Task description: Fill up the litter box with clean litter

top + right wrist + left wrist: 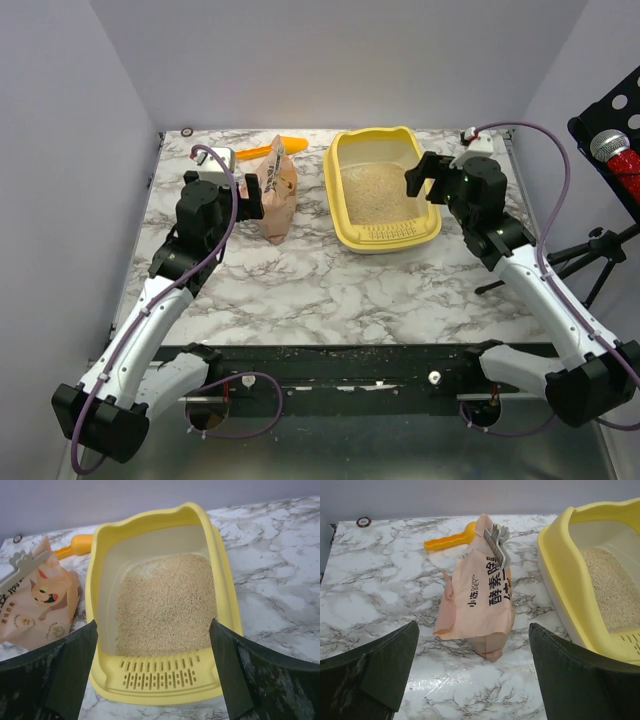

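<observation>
The yellow litter box [345, 215] stands at the back middle of the marble table, slotted lip toward me. Beige litter [376, 192] covers its floor, also seen in the right wrist view [167, 602]. The pinkish-tan bag [279, 190] stands left of the box, clipped at the top [496, 542]. My left gripper [252, 196] is open and empty, just left of the bag. My right gripper [422, 177] is open and empty at the box's right rim; the box [160, 680] lies between its fingers in the wrist view.
An orange scoop [272, 150] lies behind the bag, also in the left wrist view [450, 539]. A small dark disc [187, 131] sits at the back left corner. A microphone on a stand [614, 150] is off the table to the right. A few whitish marks speckle the front black rail [350, 355].
</observation>
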`<control>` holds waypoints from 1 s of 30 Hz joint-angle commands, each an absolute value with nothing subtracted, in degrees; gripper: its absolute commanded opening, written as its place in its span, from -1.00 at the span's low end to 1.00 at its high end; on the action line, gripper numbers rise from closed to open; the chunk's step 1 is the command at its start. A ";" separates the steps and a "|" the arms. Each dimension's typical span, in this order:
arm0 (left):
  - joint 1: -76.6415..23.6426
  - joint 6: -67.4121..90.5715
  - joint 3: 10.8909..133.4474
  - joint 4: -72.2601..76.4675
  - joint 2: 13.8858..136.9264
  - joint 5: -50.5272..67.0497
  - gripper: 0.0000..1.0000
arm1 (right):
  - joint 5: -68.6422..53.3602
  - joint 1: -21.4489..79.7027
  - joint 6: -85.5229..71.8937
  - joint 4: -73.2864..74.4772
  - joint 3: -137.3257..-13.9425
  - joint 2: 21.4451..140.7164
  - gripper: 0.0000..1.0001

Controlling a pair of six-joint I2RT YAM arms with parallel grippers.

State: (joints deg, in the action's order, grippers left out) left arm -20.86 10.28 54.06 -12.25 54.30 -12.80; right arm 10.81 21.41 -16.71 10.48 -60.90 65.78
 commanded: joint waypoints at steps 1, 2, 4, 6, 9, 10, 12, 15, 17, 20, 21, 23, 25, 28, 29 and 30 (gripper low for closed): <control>-21.01 10.82 52.83 -11.61 53.79 -10.20 0.97 | 16.86 21.45 -18.19 10.44 -61.51 63.36 1.00; -21.01 10.55 52.30 -10.64 53.88 -9.67 0.97 | 18.53 21.53 -18.80 12.72 -62.48 63.80 1.00; -21.27 10.81 51.94 -10.37 54.23 -9.93 0.97 | 20.82 21.53 -18.20 15.72 -63.89 64.25 1.00; -21.44 11.34 52.29 -10.72 54.40 -10.45 0.97 | 19.09 21.53 -16.45 15.30 -63.11 63.55 1.00; -21.45 10.72 53.87 -11.86 55.02 -12.38 0.97 | 10.57 21.53 -13.98 12.49 -61.96 62.49 1.00; -21.45 10.29 54.49 -12.56 55.37 -12.57 0.98 | 9.15 21.53 -14.06 12.39 -62.22 62.66 1.00; -21.36 10.28 55.98 -13.71 56.33 -12.66 0.98 | 7.57 21.53 -13.80 13.18 -63.36 63.54 1.00; -21.45 10.72 58.70 -15.46 58.79 -11.96 0.97 | 5.20 21.53 -13.71 14.94 -64.51 65.12 1.00; -21.45 10.90 60.20 -16.26 60.55 -12.30 0.98 | 3.35 21.53 -14.06 15.03 -64.42 65.91 1.00; -21.45 10.90 62.57 -17.40 63.80 -13.18 0.98 | 0.45 21.53 -15.11 14.33 -63.99 67.23 1.00; -21.45 10.81 63.10 -17.32 64.85 -13.01 0.97 | 0.44 21.53 -15.47 14.15 -63.90 67.76 1.00; -21.53 10.81 64.33 -17.40 67.57 -12.31 0.97 | -2.54 21.53 -15.91 14.15 -63.72 68.55 1.00; -21.62 10.72 65.47 -17.32 70.04 -12.48 0.97 | -3.42 21.53 -16.17 14.15 -63.46 68.99 1.00; -21.80 10.37 66.35 -16.79 73.90 -13.71 0.97 | -3.78 21.62 -16.35 13.97 -63.11 69.00 1.00; -21.80 10.37 66.62 -16.44 74.96 -14.15 0.97 | -3.69 21.62 -16.43 13.97 -63.02 68.91 1.00; -21.88 10.46 66.80 -16.35 76.36 -14.67 0.98 | -3.78 21.62 -16.44 13.97 -62.84 68.82 1.00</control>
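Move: The litter bag, standing with a clip on it, is about 14 cm ahead of the open left hand, 5 cm to its right and 20 cm below; the orange scoop lies some 12 cm beyond the bag, about level with it sideways. From the right hand the bag is roughly 32 cm left and 10 cm ahead, while the litter box lies about 9 cm ahead, 7 cm left and some 23 cm below. The open left hand reaches forward and down about 5 cm towards the bag; the right swings right, then left. ##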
